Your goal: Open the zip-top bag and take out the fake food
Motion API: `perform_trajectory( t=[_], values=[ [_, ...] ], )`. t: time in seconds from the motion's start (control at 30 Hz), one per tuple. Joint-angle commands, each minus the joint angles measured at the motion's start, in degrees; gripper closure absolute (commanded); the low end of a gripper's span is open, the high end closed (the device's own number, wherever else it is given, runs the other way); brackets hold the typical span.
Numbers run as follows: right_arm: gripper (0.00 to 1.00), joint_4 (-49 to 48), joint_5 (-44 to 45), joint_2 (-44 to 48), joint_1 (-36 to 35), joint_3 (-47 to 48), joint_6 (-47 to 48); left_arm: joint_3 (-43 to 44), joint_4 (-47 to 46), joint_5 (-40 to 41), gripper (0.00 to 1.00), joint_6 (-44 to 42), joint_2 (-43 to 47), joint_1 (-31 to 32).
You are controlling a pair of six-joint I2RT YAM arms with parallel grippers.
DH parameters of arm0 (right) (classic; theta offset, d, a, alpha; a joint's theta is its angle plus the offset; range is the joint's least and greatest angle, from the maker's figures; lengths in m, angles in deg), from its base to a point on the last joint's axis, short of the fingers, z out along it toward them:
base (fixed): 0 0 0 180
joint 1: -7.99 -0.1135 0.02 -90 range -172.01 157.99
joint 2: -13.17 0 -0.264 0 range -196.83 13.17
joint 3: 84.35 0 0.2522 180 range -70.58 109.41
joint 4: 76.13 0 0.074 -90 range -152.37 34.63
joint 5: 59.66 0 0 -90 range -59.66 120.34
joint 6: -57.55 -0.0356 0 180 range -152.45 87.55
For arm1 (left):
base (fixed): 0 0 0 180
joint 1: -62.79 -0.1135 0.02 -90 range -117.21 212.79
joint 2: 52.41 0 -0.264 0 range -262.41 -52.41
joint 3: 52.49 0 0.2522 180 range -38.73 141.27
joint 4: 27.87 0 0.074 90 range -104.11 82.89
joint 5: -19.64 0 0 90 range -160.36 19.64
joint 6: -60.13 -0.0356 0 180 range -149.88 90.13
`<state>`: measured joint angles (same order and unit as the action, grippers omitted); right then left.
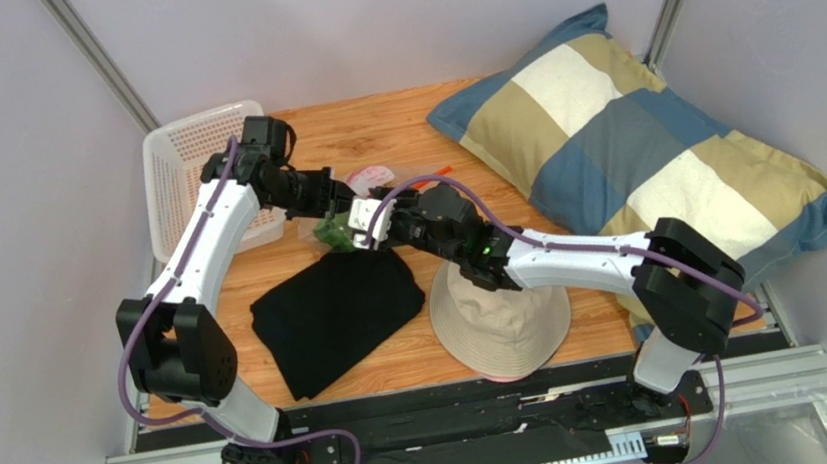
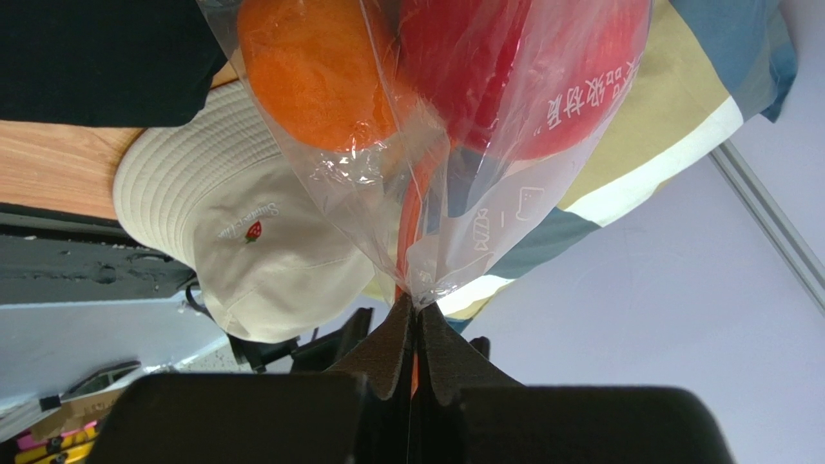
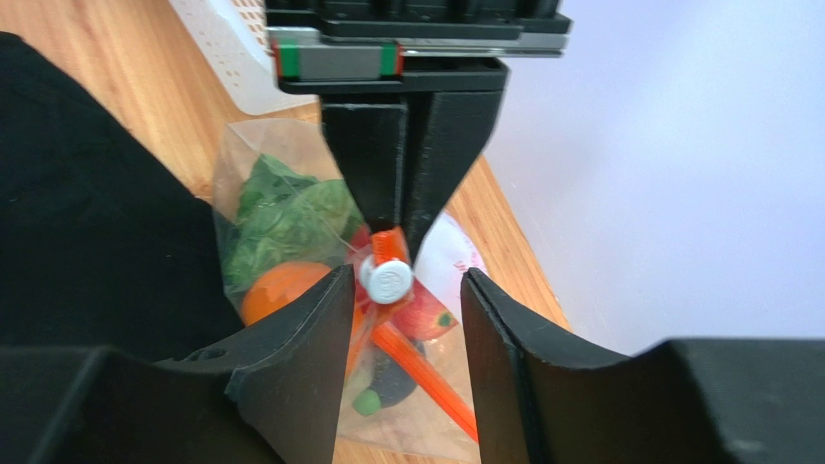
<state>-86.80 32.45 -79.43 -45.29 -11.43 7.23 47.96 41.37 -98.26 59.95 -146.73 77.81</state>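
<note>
The zip-top bag (image 3: 290,164) hangs crumpled over the wooden table between my two grippers. My left gripper (image 2: 416,307) is shut on its edge, pinching the orange-red zip strip (image 2: 412,217). Through the plastic of the bag (image 2: 542,174) I see the fake food: an orange fruit (image 2: 315,72) and a red apple (image 2: 523,77). The right wrist view also shows the green cabbage (image 3: 281,217), the apple (image 3: 426,314) and a dark fruit (image 3: 397,382). My right gripper (image 3: 407,280) is open, its fingers either side of the white zip slider (image 3: 387,280). From above, both grippers meet at the bag (image 1: 340,235).
A white mesh basket (image 1: 193,169) stands at the back left. A black cloth (image 1: 330,310) lies just in front of the bag, and a beige bucket hat (image 1: 500,316) sits beside it. A large checked pillow (image 1: 633,142) fills the right side.
</note>
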Motion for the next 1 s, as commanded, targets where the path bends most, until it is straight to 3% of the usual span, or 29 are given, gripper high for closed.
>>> perform_trajectory(
  t=[0.0, 0.3, 0.37, 0.7, 0.97],
  values=[
    [0.55, -6.1, 4.0, -0.5, -0.8, 0.3, 1.6, 0.8, 1.8, -0.6, 1.0, 2.4, 3.4, 0.4],
    [0.77, -5.8, 6.6, -1.2, -1.7, 2.1, 1.7, 0.6, 2.5, -0.2, 1.0, 1.0, 3.4, 0.4],
    [0.78, -4.2, 6.7, -0.5, -1.5, 2.5, 0.3, 0.4, 2.8, 0.1, 1.0, 0.4, 3.4, 0.4],
    [1.0, 8.4, -4.7, 2.1, 2.3, 4.7, -3.1, -1.7, 1.8, 1.0, 1.0, -2.7, 4.5, 0.5],
    [1.0, 11.5, -8.3, 3.4, 6.0, 3.8, -2.8, -0.3, 1.6, 0.4, 1.0, -2.1, 5.9, 0.5]
  ],
)
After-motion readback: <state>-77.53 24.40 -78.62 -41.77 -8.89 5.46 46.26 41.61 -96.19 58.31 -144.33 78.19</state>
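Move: The white slider on the orange zip already sits between the right hand's open fingertips, about 1 cm ahead and 1 cm to the left, level with them. The fake orange hangs in the bag some 3 cm back, 3 cm left and 8 cm below that hand, the lettuce 3 cm back, 8 cm left and 10 cm below. The slider lies about 2 cm right of the left hand and 1 cm below, neither ahead nor back. The white slider at the zip's end is pinched by the right fingers, which narrow from half open and stop on it well short of shut. Still closed on it, the right hand then draws about 1.5 cm right and down, the wrist tipping down under 10 degrees. The left fingers keep the bag's corner pinched beside it and ease back about 1 cm. ##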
